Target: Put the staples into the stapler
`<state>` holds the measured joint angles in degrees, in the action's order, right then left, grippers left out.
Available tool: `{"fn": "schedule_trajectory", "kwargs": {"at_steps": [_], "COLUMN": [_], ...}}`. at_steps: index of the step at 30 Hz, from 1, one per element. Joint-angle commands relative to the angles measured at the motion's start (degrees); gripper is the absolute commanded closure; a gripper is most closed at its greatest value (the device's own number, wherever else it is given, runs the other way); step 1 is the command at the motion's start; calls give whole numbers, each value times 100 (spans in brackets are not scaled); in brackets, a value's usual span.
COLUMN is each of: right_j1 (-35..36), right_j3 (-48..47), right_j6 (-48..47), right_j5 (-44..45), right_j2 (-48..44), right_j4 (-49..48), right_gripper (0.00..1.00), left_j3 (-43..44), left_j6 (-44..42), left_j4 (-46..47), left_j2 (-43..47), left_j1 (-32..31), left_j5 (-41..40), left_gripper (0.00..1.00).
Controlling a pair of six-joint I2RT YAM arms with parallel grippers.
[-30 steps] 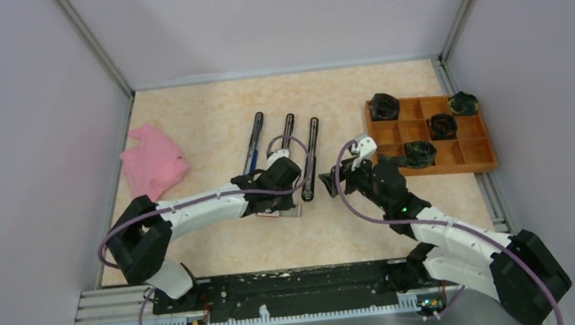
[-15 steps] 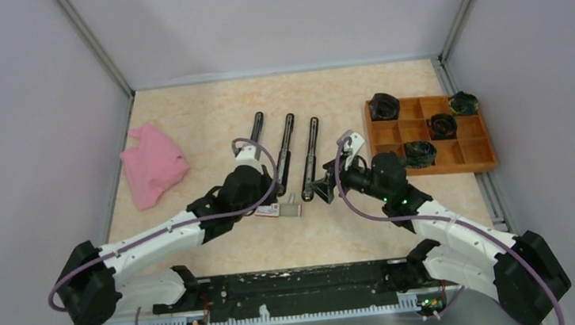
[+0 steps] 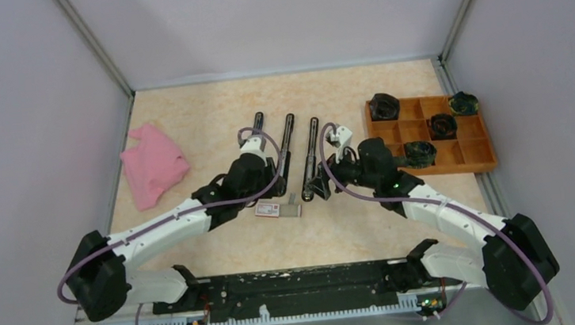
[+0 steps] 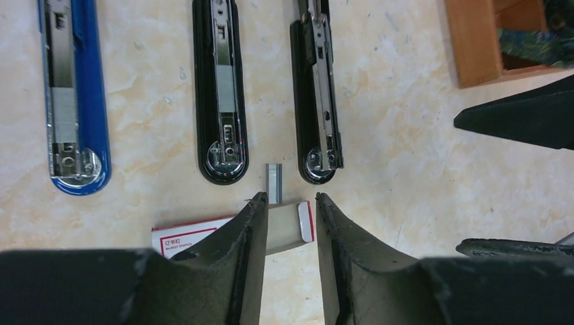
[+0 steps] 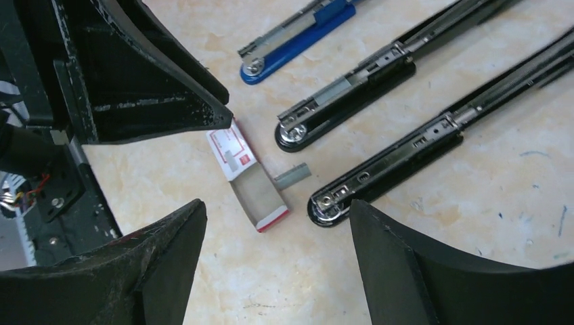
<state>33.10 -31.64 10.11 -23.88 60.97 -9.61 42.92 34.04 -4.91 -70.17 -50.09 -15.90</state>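
Observation:
Three staplers lie opened flat side by side: a blue one [image 3: 255, 127] [image 4: 71, 101] [image 5: 304, 30], a middle black one [image 3: 288, 134] [image 4: 220, 95] [image 5: 352, 101] and a right black one [image 3: 313, 148] [image 4: 317, 95] [image 5: 406, 156]. The staples box [image 3: 267, 207] [image 4: 193, 233] [image 5: 233, 150], white with red print, lies below them with its grey drawer [image 4: 288, 227] [image 5: 260, 196] slid out. A short grey staple strip [image 3: 293, 199] [image 4: 273, 183] [image 5: 292, 176] rests beside it. My left gripper [image 3: 275, 189] [image 4: 285, 203] hovers open over the middle stapler's near end, holding nothing. My right gripper [image 3: 320, 187] [image 5: 277, 210] is wide open near the right stapler's end.
An orange wooden tray [image 3: 483, 163] [image 4: 474, 47] with dark rolled items in its compartments stands at the right. A pink cloth [image 3: 153, 163] lies at the left. The two grippers are close together over the near ends of the middle and right staplers, with purple cables looping above both wrists.
My left gripper lifted off the staples box, drew back, then returned near it with its jaws parted. My right gripper moved left toward the right stapler's near end.

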Motion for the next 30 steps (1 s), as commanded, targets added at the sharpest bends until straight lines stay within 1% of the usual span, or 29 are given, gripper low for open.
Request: {"fn": "schedule_trajectory", "kwargs": {"at_steps": [1,6,13,21,30], "right_j1": [-41,-32,-32,-30,-32], "right_j3": [-343,-187,57,218,261], "right_j6": [0,15,83,132,149], "right_j5": [753,1788,2474,2727,2755], "right_j2": [81,-89,-447,-630,-623], "right_j4": [420,582,431,328,293], "right_gripper": [23,23,23,22,22], "left_j3": [623,1357,2092,2708,3015], "left_j6": [96,103,67,11,-40], "left_j4": [-807,-1486,-2186,-2691,-2856], "left_j2": [-730,-1633,-2534,-3275,-3704], "left_j1": [-10,-90,-272,-353,-353], "left_j5": [330,242,-47,-237,-130], "left_gripper": [60,57,55,55,60]}}
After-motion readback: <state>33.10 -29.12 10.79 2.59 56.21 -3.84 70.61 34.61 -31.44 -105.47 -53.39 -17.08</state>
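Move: The loose staple strip lies about 13 cm below the left hand, some 3 cm to its right and 1 cm ahead. The staple box is directly beneath that hand, about 2 cm back. Of the open staplers, the middle black one is centred about 12 cm ahead and 3 cm right, the right black one about 11 cm ahead and 9 cm right. From the right hand, the strip is some 4 cm left, about level and 15 cm below. Down towards the loose staple strip goes the left hand, sinking about 10 cm and slipping some 3 cm right, slowing as it nears. Its wrist swings the fingers some 35 degrees to point steeply down, and they stay part open, without visible contact. The right hand clears out empty and open, about 7 cm right and 4 cm forward, turning some 25 degrees clockwise. ##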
